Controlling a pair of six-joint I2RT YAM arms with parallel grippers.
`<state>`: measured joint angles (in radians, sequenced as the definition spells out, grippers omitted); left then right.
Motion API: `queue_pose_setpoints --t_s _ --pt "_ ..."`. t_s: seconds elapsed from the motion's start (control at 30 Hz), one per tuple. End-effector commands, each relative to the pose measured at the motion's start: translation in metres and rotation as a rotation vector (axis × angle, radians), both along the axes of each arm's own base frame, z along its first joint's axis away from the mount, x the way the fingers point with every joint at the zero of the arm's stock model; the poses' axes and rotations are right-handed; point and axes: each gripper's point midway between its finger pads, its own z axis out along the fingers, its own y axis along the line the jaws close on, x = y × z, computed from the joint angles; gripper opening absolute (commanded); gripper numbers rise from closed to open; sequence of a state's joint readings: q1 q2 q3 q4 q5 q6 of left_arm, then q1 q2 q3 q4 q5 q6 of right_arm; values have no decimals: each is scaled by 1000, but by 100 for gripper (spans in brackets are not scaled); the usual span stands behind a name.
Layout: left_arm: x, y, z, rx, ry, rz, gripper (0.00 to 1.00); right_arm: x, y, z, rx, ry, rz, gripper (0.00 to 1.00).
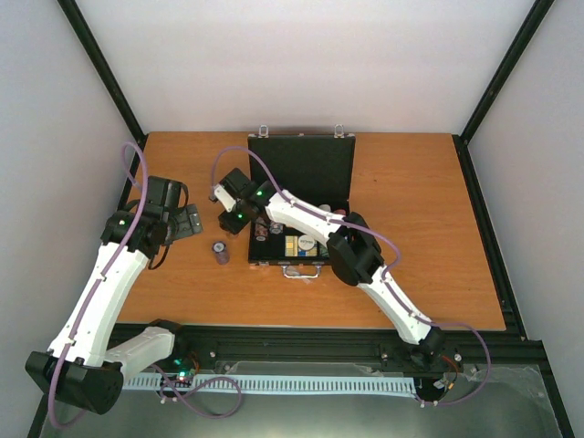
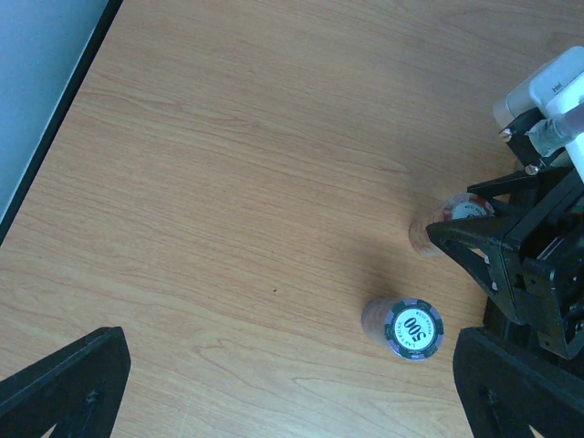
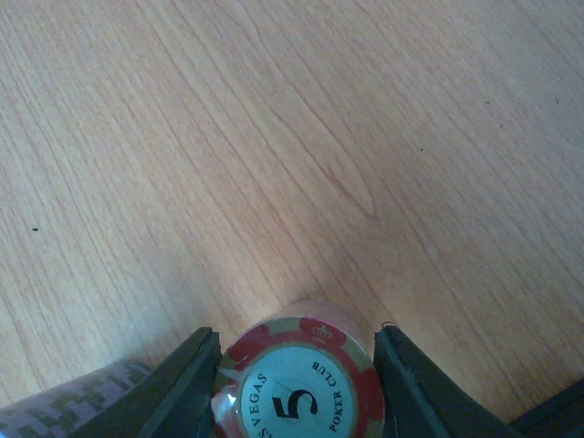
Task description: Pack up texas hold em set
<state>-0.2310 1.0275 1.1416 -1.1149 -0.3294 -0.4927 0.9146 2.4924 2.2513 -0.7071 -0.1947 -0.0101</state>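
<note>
The black case (image 1: 301,169) lies open at the table's middle, its lid flat toward the back and its tray holding chips and card decks (image 1: 301,245). Left of it, my right gripper (image 3: 297,351) has its fingers (image 3: 187,383) pressed against both sides of a red chip stack (image 3: 297,392) marked 5, standing on the wood. That stack (image 2: 461,212) also shows in the left wrist view. A purple chip stack (image 2: 415,328) marked 500 stands alone nearby (image 1: 220,252). My left gripper (image 2: 290,338) hovers open over bare wood, left of the purple stack.
The case's silver handle (image 1: 306,271) points toward the arms. A black frame rail (image 1: 128,196) runs along the table's left edge close to my left arm. Bare wood (image 1: 420,210) stretches right of the case.
</note>
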Motion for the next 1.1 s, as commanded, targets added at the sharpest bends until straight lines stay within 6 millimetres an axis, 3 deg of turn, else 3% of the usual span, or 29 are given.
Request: queue_pose_setpoints --t_s 0.0,0.2,0.5,0.77,1.07 --pt "4 1 11 4 -33 0 100 -2 -3 -4 -26 -1 -7 13" --pt "4 1 11 1 -35 0 100 -1 -5 17 -12 -33 -2 5" --pt "5 1 10 -4 -41 3 100 -2 -20 96 50 -164 1 4" --pt "4 0 5 -6 -33 1 100 -19 -44 113 28 -185 16 4" --pt "4 -2 1 -17 -25 -5 100 -55 -64 78 -91 -209 72 3"
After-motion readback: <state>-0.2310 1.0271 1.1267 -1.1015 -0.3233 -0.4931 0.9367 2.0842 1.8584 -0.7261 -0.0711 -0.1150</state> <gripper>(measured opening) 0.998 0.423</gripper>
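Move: The right hand already holds the upright red chip stack; the empty near-left corner of the case lies about 9 cm to its right, 5 cm back and 3 cm lower. A brown chip stack lies in the case some 8 cm right, 1 cm back; the green-purple 50 stack stands 6 cm back and 3 cm left. From the left hand, that corner is roughly 16 cm right, 6 cm ahead and 20 cm below. The right hand, keeping its pinch, lifts the red stack about 8 cm, carrying it right and back towards the case. ##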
